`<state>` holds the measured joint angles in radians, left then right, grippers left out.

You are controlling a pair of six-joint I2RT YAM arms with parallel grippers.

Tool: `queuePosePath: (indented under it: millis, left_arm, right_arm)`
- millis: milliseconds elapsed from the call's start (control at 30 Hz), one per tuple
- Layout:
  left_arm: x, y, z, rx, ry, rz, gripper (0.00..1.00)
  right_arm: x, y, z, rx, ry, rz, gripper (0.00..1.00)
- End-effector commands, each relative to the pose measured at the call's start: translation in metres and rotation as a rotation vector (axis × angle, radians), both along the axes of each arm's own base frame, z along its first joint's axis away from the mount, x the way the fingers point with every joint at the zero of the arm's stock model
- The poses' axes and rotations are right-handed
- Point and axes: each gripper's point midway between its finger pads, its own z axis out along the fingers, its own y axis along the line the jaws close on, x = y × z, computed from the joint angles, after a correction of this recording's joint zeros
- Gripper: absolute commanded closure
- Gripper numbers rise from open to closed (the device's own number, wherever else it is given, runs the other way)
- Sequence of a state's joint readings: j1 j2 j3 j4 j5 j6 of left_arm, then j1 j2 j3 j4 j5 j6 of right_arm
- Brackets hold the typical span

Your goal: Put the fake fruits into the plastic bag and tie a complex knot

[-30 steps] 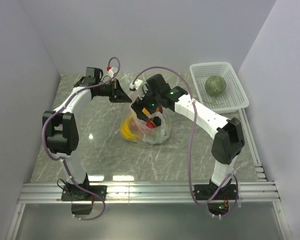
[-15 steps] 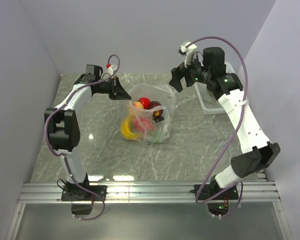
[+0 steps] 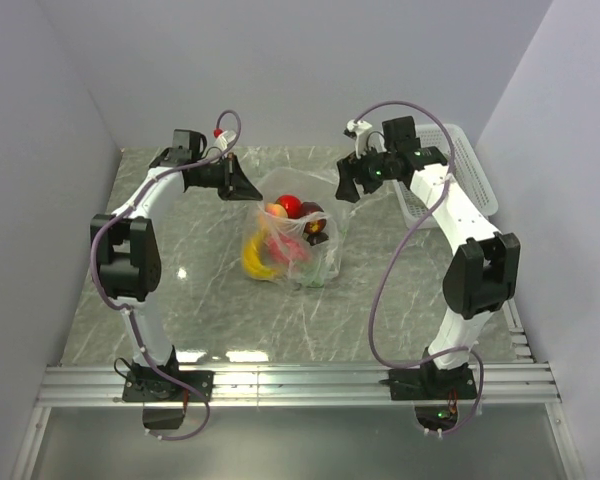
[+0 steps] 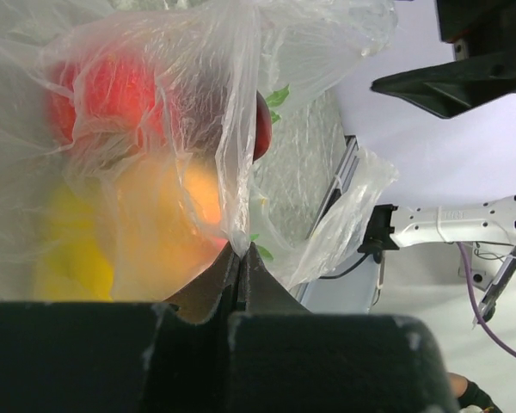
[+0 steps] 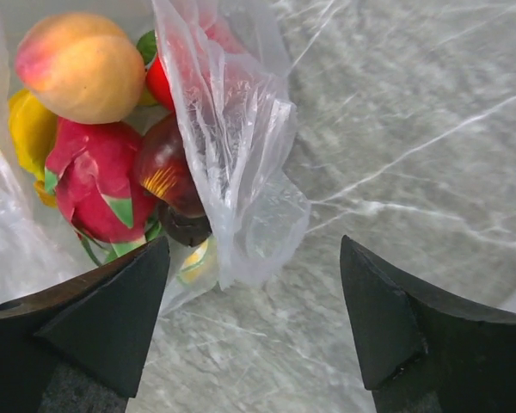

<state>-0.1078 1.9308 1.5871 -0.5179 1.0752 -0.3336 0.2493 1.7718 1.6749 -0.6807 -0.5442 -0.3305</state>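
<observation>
The plastic bag (image 3: 318, 250) stands open on the marble table with the fake fruits inside: a red ball (image 3: 290, 205), a yellow banana (image 3: 252, 258), an orange-yellow piece (image 5: 82, 64) and a magenta-red piece (image 5: 95, 185). My left gripper (image 4: 238, 249) is shut on the bag's thin film at its back left rim and holds that side up. My right gripper (image 5: 254, 245) hangs open just above the bag's right edge. A loose flap of the bag (image 5: 241, 155) lies below, between its fingers, and they do not touch it.
A white lattice basket (image 3: 477, 185) sits at the back right, mostly hidden behind my right arm. Grey walls close in the table at the back and on both sides. Bare marble (image 5: 413, 129) lies to the right of the bag.
My right arm left the bag's mouth, swung up to the back right, and has come back down-left to the bag's right edge. Its jaws have narrowed slightly. The left gripper has stayed put.
</observation>
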Motion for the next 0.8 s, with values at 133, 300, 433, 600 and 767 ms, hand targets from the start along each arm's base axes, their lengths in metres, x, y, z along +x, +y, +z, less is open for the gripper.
queuePosePath:
  millis: [133, 300, 433, 600, 767]
  left_arm:
    - [0.010, 0.002, 0.013, 0.004, -0.074, -0.009, 0.99]
    - [0.013, 0.003, 0.016, 0.002, -0.084, 0.005, 0.96]
    - [0.014, 0.007, 0.039, 0.028, -0.174, 0.013, 0.71]
    - [0.004, 0.017, 0.073, 0.105, -0.299, 0.027, 0.45]
    - [-0.027, 0.022, 0.099, 0.115, -0.415, 0.060, 0.32]
  right_arm:
    - [-0.011, 0.017, -0.003, 0.076, 0.024, 0.083, 0.35]
    - [-0.025, 0.022, -0.001, 0.110, 0.060, 0.123, 1.00]
    - [-0.042, 0.031, 0.040, 0.226, 0.042, 0.121, 1.00]
    - [-0.058, 0.039, 0.070, 0.322, 0.048, 0.114, 1.00]
    - [-0.074, 0.041, 0.074, 0.386, 0.101, 0.101, 1.00]
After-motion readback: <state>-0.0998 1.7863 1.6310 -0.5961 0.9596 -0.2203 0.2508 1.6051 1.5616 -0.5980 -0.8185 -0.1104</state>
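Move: The near part of the bag's right rim hangs just in front of my open right fingers, about 2 cm left, 1 cm back and 2 cm down. Inside the bag the dark fruit lies some 7 cm left, 4 cm back and 12 cm below, the tomato about 12 cm left, 2 cm back, and the peach 15 cm left, 3 cm back, at similar heights. From my left hand, still pinching the opposite rim, that right rim is about 16 cm to the right, roughly level and 1 cm back. I ease my right hand a little down, back and left and close it on the bag's right rim, then keep the pinch while drawing back and lifting about 7 cm, drifting left, fingers tilting up some 15 degrees. Once that grip is shut, my left fingers open, let go of their rim, and the hand rises about 5 cm with a slight roll. ##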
